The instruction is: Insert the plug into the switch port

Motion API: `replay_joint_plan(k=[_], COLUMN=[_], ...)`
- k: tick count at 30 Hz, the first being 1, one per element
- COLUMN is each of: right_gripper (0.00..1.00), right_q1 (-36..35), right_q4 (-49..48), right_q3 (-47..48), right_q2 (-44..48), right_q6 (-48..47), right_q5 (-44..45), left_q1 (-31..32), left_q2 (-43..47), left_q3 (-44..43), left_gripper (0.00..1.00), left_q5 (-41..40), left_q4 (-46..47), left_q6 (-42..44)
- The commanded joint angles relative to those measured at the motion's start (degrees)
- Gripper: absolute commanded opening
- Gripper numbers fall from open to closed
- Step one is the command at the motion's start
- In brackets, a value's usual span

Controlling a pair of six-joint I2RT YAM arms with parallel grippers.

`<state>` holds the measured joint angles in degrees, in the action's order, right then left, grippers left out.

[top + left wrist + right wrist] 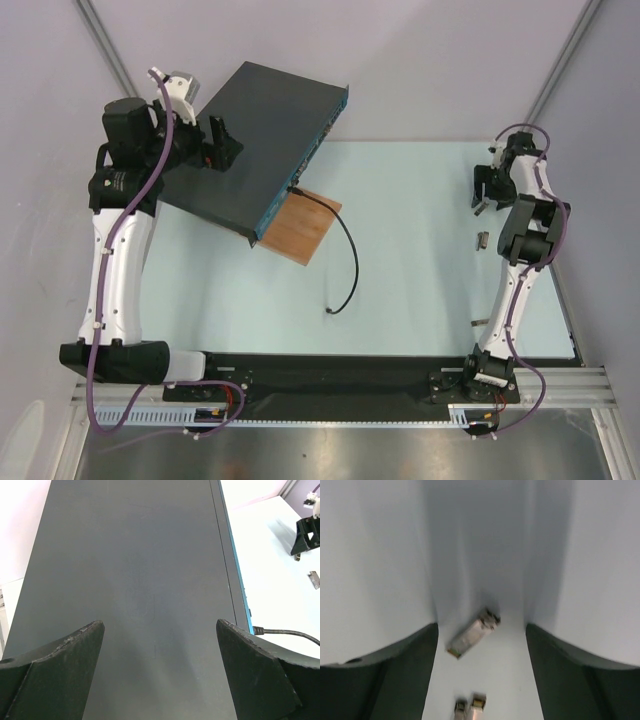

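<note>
The switch (pixel 262 135), a flat dark grey box with a teal front face (pixel 300 170), sits tilted at the back left. Its grey top (pixel 135 570) fills the left wrist view. My left gripper (pixel 225 145) hovers over that top, open and empty (pixel 160 622). At the far right my right gripper (pixel 483 190) stands open (pixel 481 626) over the table. A small silver plug (pixel 472 632) lies loose between its fingers, touching neither. A second silver plug (pixel 470 707) shows at the bottom edge of the right wrist view. Several of them are visible on the table (pixel 481 240).
A black cable (pixel 350 255) has one end seated in the switch's front (pixel 257 629) and its free end on the table (pixel 332 310). A brown wooden board (pixel 303 228) lies under the switch's front corner.
</note>
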<state>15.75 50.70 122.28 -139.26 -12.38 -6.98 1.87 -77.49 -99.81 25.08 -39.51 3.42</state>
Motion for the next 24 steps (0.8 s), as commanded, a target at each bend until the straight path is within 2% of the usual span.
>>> replay_joint_plan(k=[1,4,7,8,10,11,13,14,17,20,22,23,24], right_gripper=[0.76,0.72,0.59,0.5,0.4,0.3,0.16,0.0,0.0,0.0,0.0,0.0,0.0], right_q1=[-0.98,-1.51,-1.6,-1.77,-1.95,-1.95,-1.86,-1.6,-0.29,-0.19,-0.8,-1.24,-2.46], right_q4=[-2.36,-2.8,-2.8,-2.36,-1.57,-0.61,0.71,2.02,-0.66,-6.73,-11.47,-17.59,-20.7], right_q3=[1.47,1.47,1.21,1.29,1.3,1.12,1.12,1.21,0.68,0.68,-1.07,-2.38,-3.87], right_q2=[-1.71,-2.33,-3.03,-3.21,-3.12,-3.03,-2.25,-1.63,3.19,9.26,14.26,16.28,17.96], right_q6=[1.75,2.01,2.45,2.8,3.06,3.5,3.33,3.68,6.82,12.97,23.77,27.2,35.15], right_q5=[2.5,3.2,2.41,1.98,-0.39,-1.44,-8.11,-10.13,-25.65,-33.16,-38.61,-39.94,-40.73], left_q1=[0.24,0.24,0.24,0.24,0.24,0.24,0.24,0.33,1.12,3.13,4.71,6.64,7.7], left_q2=[1.03,1.12,1.03,0.94,0.85,0.77,0.94,1.29,2.34,3.22,3.75,3.84,3.84], left_q3=[0.05,0.32,0.49,0.58,0.58,0.58,0.84,1.19,2.69,3.39,3.39,3.39,3.48], left_gripper=[1.0,1.0,1.0,1.0,1.0,1.0,1.0,1.0,1.0,1.0,1.0,1.0,1.0], left_q5=[-0.56,-0.82,-0.82,-0.82,-0.74,-0.56,0.05,0.66,1.63,2.34,2.6,2.69,2.69], left_q4=[2.24,2.33,2.5,2.5,2.59,2.68,2.94,3.81,6.18,7.77,8.65,9.0,9.79], left_q6=[-0.34,-0.52,-0.43,-0.43,-0.26,-0.17,0.36,0.45,1.67,4.3,6.06,7.64,8.52])
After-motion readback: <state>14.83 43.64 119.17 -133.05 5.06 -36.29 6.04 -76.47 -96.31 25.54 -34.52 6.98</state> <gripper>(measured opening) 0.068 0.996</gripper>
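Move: The plug lies on the table almost between the right hand's open fingers, about 1 cm ahead, 1 cm left and 2 cm below. The pair of spare plugs lies about 9 cm back and 1 cm left of this hand, the middle of the black cable some 40 cm left and 13 cm back, both at about the plug's height. From the left hand the plug is roughly 15 cm ahead, 65 cm right and 40 cm below. The right hand eases a good centimetre forward, staying low over the table, and shuts its fingers on the small plug, pinching it between the tips, then carries it left towards the switch, about 9 cm, while rising some 8 cm, slowly at first and then fast, the wrist rolling about 30 degrees so the fingertips swing out to the left. Late on, the open, empty left hand starts to slide right above the switch, about 3 cm. ##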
